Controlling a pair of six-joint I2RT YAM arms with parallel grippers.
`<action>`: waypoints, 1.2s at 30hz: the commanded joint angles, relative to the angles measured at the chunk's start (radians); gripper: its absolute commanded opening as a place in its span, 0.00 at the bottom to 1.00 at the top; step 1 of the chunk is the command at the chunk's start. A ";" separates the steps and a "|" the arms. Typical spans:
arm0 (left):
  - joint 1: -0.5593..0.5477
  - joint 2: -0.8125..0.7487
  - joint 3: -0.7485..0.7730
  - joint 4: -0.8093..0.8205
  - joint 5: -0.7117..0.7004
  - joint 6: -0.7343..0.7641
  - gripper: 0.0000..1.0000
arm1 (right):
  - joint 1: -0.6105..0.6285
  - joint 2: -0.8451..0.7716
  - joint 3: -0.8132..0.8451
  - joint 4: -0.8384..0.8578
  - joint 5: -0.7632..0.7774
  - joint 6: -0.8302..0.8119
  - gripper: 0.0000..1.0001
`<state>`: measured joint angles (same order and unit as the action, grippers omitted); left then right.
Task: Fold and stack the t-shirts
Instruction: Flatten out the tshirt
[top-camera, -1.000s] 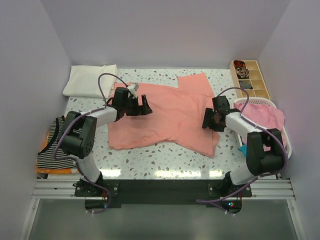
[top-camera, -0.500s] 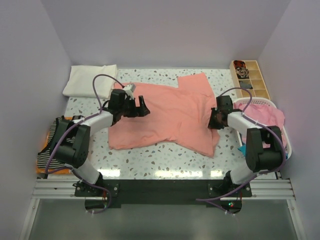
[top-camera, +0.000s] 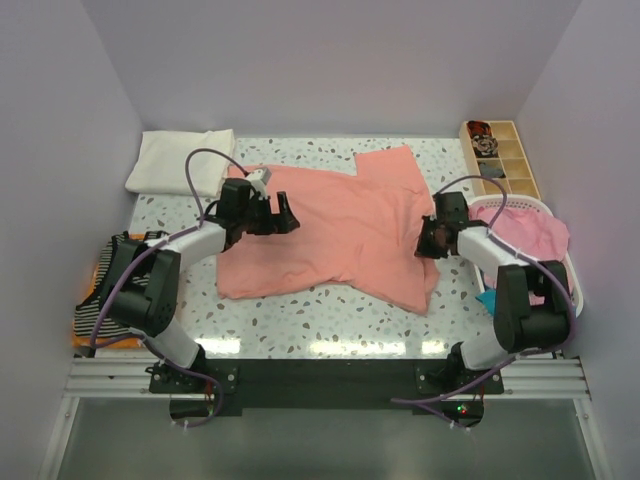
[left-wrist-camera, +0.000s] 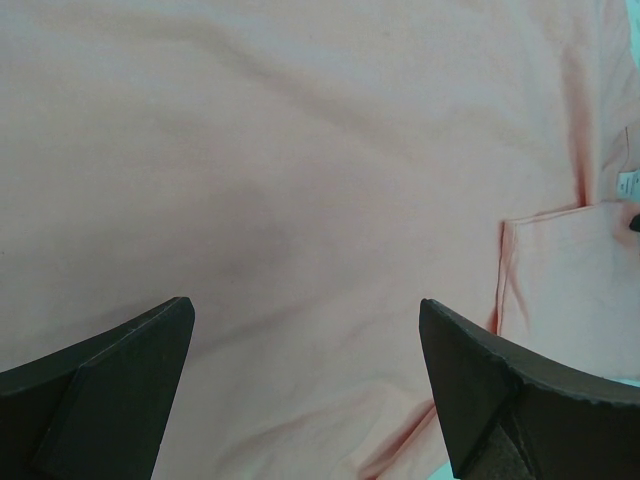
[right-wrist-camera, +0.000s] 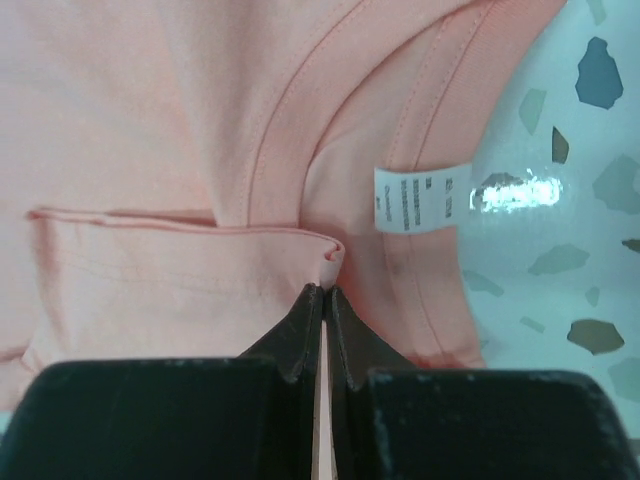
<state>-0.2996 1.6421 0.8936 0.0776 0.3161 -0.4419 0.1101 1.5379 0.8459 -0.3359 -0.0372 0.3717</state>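
A salmon-pink t-shirt (top-camera: 340, 225) lies spread on the speckled table. My left gripper (top-camera: 286, 215) hovers over the shirt's left part, jaws wide open, with only smooth pink cloth (left-wrist-camera: 300, 150) between its fingers (left-wrist-camera: 110, 390). My right gripper (top-camera: 428, 240) is at the shirt's right side. In the right wrist view it (right-wrist-camera: 325, 295) is shut on a small raised fold of a hemmed edge, just left of the white neck label (right-wrist-camera: 422, 197). Other t-shirts lie at the table's sides.
A folded white cloth (top-camera: 180, 160) lies at the back left. A black-and-white striped tee (top-camera: 108, 290) sits on a pile at the left edge. At the right, a white basket (top-camera: 560, 235) holds pink clothes, with teal cloth (top-camera: 487, 298) beside it. A wooden compartment tray (top-camera: 500, 155) stands back right.
My right gripper has closed from part open onto a fold of the pink shirt near the label. My left gripper has shifted slightly left and stays open.
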 joint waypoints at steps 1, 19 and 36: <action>0.001 -0.053 0.005 -0.013 -0.017 0.028 1.00 | -0.004 -0.183 -0.005 -0.061 -0.073 -0.017 0.00; -0.001 -0.336 -0.114 -0.219 -0.233 -0.043 1.00 | 0.069 -0.738 -0.226 -0.431 -0.552 0.136 0.00; -0.119 -0.774 -0.288 -0.669 -0.580 -0.512 1.00 | 0.094 -0.958 -0.136 -0.755 -0.560 0.078 0.00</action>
<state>-0.3706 0.9356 0.6220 -0.4267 -0.1089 -0.7471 0.2028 0.5976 0.6621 -1.0374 -0.5930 0.4740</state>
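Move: The right hand already pinches the corner of the t-shirt's folded-over sleeve, just above the table; its goal, the near table edge, lies about 24 cm back and 8 cm left. The collar tag sits some 3 cm ahead and 3 cm right of it, the t-shirt's near fold tip about 15 cm straight back, the basket level with it, 25 cm right. From the open left hand, the t-shirt's near-left corner is roughly 20 cm back, 17 cm left and 6 cm down. Still pinching the sleeve corner with shut fingers, the right hand first lifts it about 10 cm, then draws it back some 22 cm and a little left towards the near table edge, staying high while its left side rolls up about 30 degrees and it turns somewhat counter-clockwise. The left hand, holding nothing and wide open, backs off over the t-shirt towards the near-left corner, going back and left and rising slightly as it turns counter-clockwise. ##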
